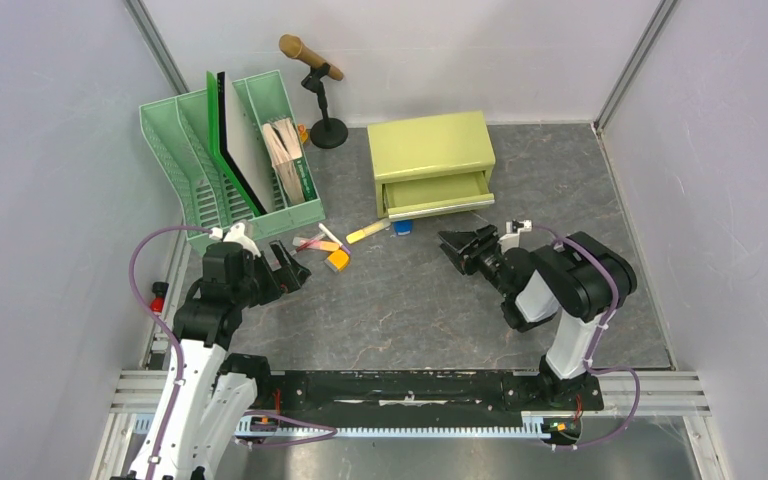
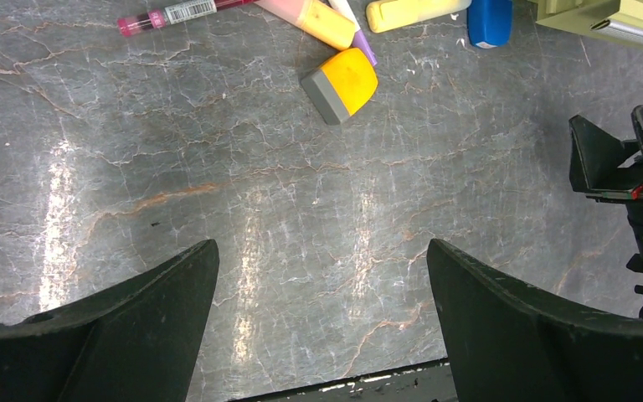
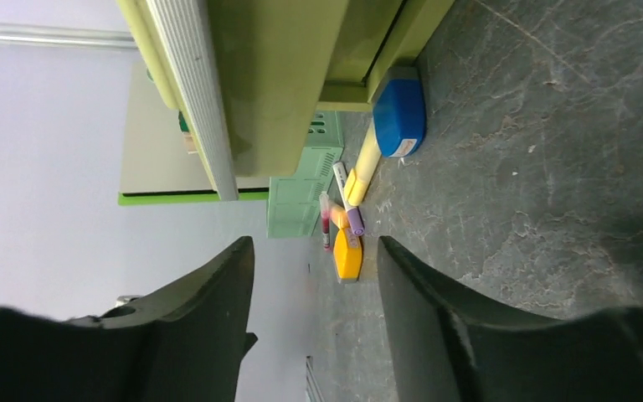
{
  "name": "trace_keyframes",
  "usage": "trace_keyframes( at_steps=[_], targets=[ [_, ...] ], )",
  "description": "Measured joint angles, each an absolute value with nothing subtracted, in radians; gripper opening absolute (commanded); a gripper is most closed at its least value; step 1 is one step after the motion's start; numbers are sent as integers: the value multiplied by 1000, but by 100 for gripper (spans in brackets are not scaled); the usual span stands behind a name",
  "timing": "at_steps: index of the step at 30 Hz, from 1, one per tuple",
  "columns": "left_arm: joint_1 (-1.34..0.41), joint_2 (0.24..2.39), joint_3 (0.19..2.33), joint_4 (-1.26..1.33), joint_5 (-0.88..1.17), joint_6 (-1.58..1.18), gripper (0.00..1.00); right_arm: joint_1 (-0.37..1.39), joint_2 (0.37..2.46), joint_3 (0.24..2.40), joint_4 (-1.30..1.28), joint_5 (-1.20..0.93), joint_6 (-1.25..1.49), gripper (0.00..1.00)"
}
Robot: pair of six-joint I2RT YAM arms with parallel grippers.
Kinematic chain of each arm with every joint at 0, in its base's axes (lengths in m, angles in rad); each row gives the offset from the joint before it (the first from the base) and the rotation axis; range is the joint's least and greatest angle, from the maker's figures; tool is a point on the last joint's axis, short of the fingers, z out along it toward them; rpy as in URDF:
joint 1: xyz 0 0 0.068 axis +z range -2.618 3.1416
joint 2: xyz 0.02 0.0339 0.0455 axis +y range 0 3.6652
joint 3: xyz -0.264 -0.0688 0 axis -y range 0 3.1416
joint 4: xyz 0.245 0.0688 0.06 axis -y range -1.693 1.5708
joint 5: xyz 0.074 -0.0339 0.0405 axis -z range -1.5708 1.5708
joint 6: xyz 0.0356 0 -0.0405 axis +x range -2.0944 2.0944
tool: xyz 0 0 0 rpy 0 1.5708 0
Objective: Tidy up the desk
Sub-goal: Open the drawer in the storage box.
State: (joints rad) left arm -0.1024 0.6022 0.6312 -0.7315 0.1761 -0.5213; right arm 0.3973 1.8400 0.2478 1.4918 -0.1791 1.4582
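The desk is a dark grey veined top. Small items lie in front of the cabinet: a pink pen, an orange-and-grey eraser, a yellow marker and a blue block. My left gripper hovers just left of them, wide open, with only bare desk between its fingers. My right gripper is turned on its side to the right of the items, pointing left at them. It is open and holds nothing. The eraser lies beyond its tips.
A yellow-green cabinet stands at the back with its lower drawer pulled out. The blue block rests against its base. A green file rack holding folders stands at back left. A microphone on a stand is just to the right of it. Pale walls enclose the desk.
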Motion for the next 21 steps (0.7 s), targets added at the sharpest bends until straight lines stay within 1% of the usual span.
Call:
trace_keyframes(
  at_steps=[3, 6, 12, 14, 15, 18, 21],
  targets=[
    [-102, 602, 631, -731, 175, -521, 100, 398, 1817, 248, 1492, -187, 1441, 70],
    [-102, 604, 631, -731, 176, -521, 100, 397, 1769, 247, 1489, -195, 1419, 73],
    [-102, 617, 631, -731, 176, -521, 100, 397, 1605, 225, 1419, -208, 1335, 79],
    [-102, 620, 631, -731, 176, -521, 100, 397, 1523, 214, 1337, -210, 1280, 83],
    [-102, 620, 631, -731, 176, -521, 100, 396, 1486, 212, 1296, -209, 1254, 86],
    [-102, 627, 631, -731, 178, -521, 100, 390, 1325, 218, 1066, -197, 1121, 98],
    [-102, 650, 631, -730, 191, -521, 100, 387, 1164, 255, 788, -143, 962, 98]
  ],
)
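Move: The drawer already stands pulled out, and the right hand has just come off it: the middle of the drawer's front lies about 5 cm ahead of that hand, 2 cm to its left and 3 cm higher. Down on the desk, some 7 cm below the hand, the blue block is about 7 cm ahead and 9 cm to the left, with the yellow highlighter 6 cm farther left. From the left hand the drawer front lies roughly 14 cm ahead, 27 cm to the right and 2 cm lower. The right hand, touching nothing, climbs clear of the open drawer by about 5 cm, easing back a couple of centimetres and, late on, swinging nearly 3 cm to the right. As it goes, the wrist rolls its left side down some 25 degrees and tips the fingers up a little, while the half-open fingers spread to almost fully wide. ##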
